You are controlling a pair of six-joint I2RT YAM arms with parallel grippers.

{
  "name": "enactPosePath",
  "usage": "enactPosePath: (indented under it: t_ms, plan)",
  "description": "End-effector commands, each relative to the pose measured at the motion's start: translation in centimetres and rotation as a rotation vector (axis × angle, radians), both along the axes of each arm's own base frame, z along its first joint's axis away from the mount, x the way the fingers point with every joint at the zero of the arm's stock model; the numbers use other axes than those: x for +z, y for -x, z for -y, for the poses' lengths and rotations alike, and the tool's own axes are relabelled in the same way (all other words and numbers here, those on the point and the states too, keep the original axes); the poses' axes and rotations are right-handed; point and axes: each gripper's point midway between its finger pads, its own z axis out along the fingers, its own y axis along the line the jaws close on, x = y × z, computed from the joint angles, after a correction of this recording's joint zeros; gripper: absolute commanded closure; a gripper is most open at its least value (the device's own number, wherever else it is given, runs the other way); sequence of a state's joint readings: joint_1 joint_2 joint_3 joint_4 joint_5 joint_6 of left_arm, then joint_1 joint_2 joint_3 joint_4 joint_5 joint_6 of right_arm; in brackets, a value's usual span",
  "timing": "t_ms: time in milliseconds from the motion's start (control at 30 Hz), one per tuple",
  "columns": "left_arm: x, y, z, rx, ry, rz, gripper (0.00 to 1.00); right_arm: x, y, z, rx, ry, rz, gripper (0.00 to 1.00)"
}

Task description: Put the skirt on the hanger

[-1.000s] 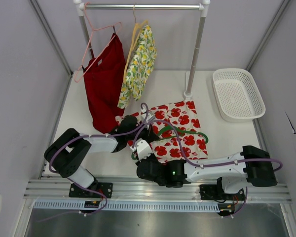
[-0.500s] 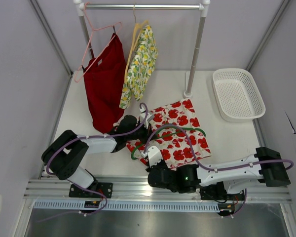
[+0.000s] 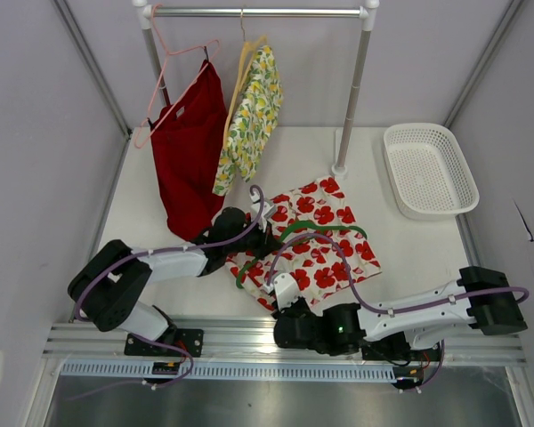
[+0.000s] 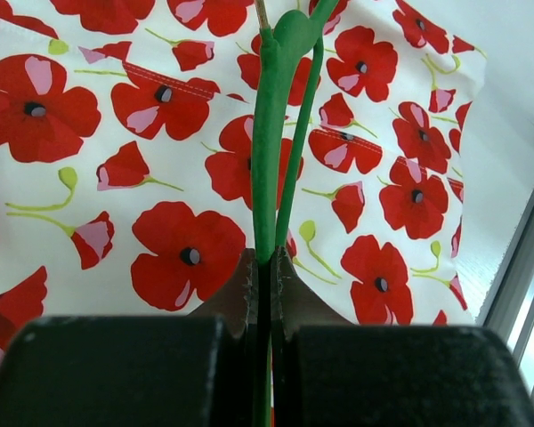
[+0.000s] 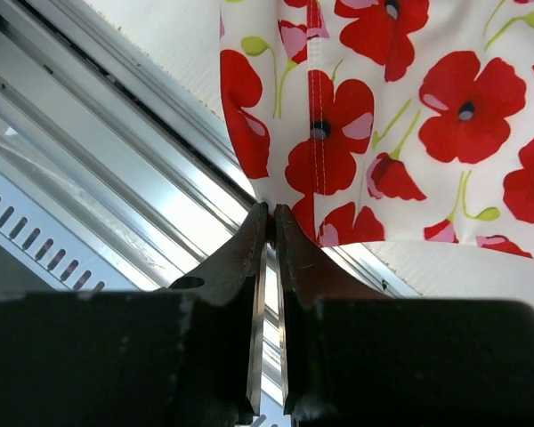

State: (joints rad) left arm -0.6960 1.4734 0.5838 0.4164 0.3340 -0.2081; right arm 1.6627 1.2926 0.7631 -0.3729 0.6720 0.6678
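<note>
The skirt, white with red flowers, lies spread on the table in front of the rail post. The green hanger rests across it. My left gripper is shut on the hanger's arm at the skirt's left side. My right gripper is shut on the skirt's near edge, pulling that corner toward the front rail. In the right wrist view the fabric is pinched between the fingertips just above the aluminium rail.
A plain red garment on a pink hanger and a lemon-print garment on a yellow hanger hang from the rail. A white basket stands at the right. The rail post is just behind the skirt.
My right gripper has drawn back toward the front rail, dragging the skirt's near corner with it. The skirt has shifted and turned slightly. My left gripper keeps its hold on the hanger.
</note>
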Motion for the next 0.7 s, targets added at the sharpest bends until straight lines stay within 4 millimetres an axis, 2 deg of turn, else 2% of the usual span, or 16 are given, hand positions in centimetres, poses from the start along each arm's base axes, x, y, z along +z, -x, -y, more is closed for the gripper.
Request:
enactPosePath:
  t_ms: [0,167,500,533,633,667]
  plan:
    - [-3.0,0.3,-2.2,0.049,-0.138,-0.032,1.00,-0.2,0.9,-0.4,-0.006,-0.019,-0.012,0.91]
    - [-2.9,0.3,-2.3,0.064,-0.144,-0.026,1.00,-1.4,1.7,0.4,-0.002,0.006,-0.026,0.91]
    - [-4.5,-0.5,-3.7,0.169,-0.189,-0.046,1.00,-0.7,3.1,-0.3,0.037,-0.027,-0.044,0.88]
    - [-4.7,-0.3,-3.8,0.168,-0.186,-0.050,1.00,-0.6,3.1,-0.4,0.038,-0.028,-0.045,0.85]
    - [-4.6,0.2,-3.8,0.172,-0.148,-0.042,1.00,0.5,3.0,-0.8,0.033,-0.057,-0.045,0.67]
    - [-4.4,0.3,-3.6,0.168,-0.137,-0.035,1.00,0.9,2.8,-0.9,0.029,-0.067,-0.049,0.51]
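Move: The skirt's near corner is already between the right fingers, with the table's front edge about 1 cm ahead and some 4 cm below them. From this hand the green hanger's left end is roughly 6 cm ahead, 7 cm left and 3 cm lower, and the skirt's middle some 15 cm ahead, 8 cm right and 5 cm lower. The left hand, gripping the hanger's shoulder, has that skirt corner about 15 cm back, 1 cm to its left and level. The right hand draws the skirt's near corner back towards the bases by about 3 cm while lowering it some 1.5 cm, away from the hanger's left end and over the table's front edge, then stops and begins to spread its fingers around the corner. The left hand keeps its pinch on the hanger's shoulder above the cloth, sinking about 1.5 cm, drifting 1 cm left and turning roughly 5 degrees counter-clockwise. ##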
